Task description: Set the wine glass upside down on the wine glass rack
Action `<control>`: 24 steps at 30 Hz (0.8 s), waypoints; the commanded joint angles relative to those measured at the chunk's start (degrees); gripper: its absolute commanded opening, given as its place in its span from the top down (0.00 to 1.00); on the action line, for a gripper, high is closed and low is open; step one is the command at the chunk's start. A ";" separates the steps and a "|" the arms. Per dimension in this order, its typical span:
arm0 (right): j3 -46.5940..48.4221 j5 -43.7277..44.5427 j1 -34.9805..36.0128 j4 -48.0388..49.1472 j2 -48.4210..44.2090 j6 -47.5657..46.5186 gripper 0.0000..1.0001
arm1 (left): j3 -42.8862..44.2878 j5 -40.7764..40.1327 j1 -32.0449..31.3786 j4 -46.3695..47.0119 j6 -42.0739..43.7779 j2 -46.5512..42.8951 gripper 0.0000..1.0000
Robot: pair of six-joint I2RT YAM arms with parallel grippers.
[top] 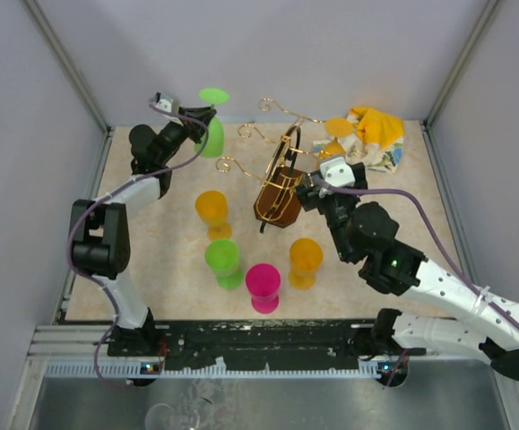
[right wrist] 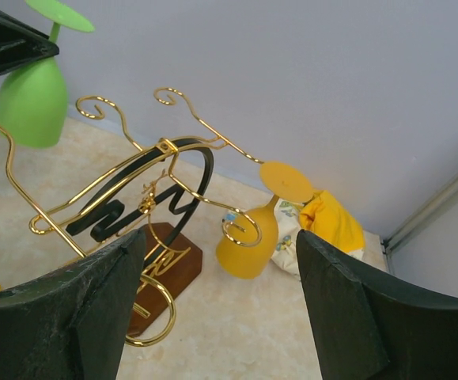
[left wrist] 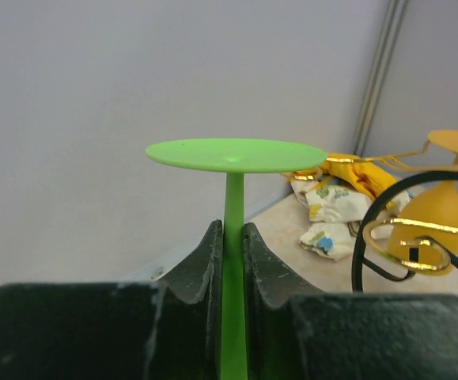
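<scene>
A green wine glass (top: 211,133) hangs upside down at the back left, its round foot (left wrist: 236,154) on top. My left gripper (top: 194,120) is shut on its thin stem (left wrist: 233,202), to the left of the wine glass rack (top: 281,175). The rack's gold curled arms (right wrist: 126,186) and dark oval frame stand on a brown base. A yellow glass (right wrist: 248,241) hangs tilted, bowl down, on a right-hand arm of the rack. My right gripper (top: 311,186) is open just right of the rack, nothing between its fingers (right wrist: 102,301).
Several glasses stand upright on the table in front of the rack: orange (top: 211,210), green (top: 223,262), pink (top: 263,285) and orange (top: 305,260). A crumpled yellow and white cloth (top: 376,134) lies at the back right. Grey walls close in on the back and both sides.
</scene>
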 commanded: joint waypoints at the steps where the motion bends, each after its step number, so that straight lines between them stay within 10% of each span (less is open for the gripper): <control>1: 0.66 0.14 -0.41 1.39 0.60 -0.02 0.23 | 1.56 7.89 0.01 15.59 -4.64 5.20 1.00; 24: 1.04 0.09 -1.60 0.27 0.33 0.34 0.23 | 22.37 32.97 -0.96 29.89 -25.11 23.86 1.00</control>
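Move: The open slot for the green glass, between the two farther left-hand curls of the wine glass rack, lies about 11 cm to the left hand's right, 2 cm back and roughly level with it. The rack's near-left curl is 3 cm right and 17 cm back. The hung orange glass is some 31 cm right, 5 back and 7 lower; the standing orange glass 18 cm back, 1 right, 25 below. From the right hand the slot is about 23 cm ahead, 19 left, 6 down. The green glass, still pinched by its stem and hanging upside down, is carried by the left hand about 6.5 cm to the right towards the slot between the rack's two farther curls. It first dips some 3 cm, comes partly back up, then eases down slightly; all the while the wrist swings about 30 degrees clockwise and the fingertips tip up a little, grip unchanged. ##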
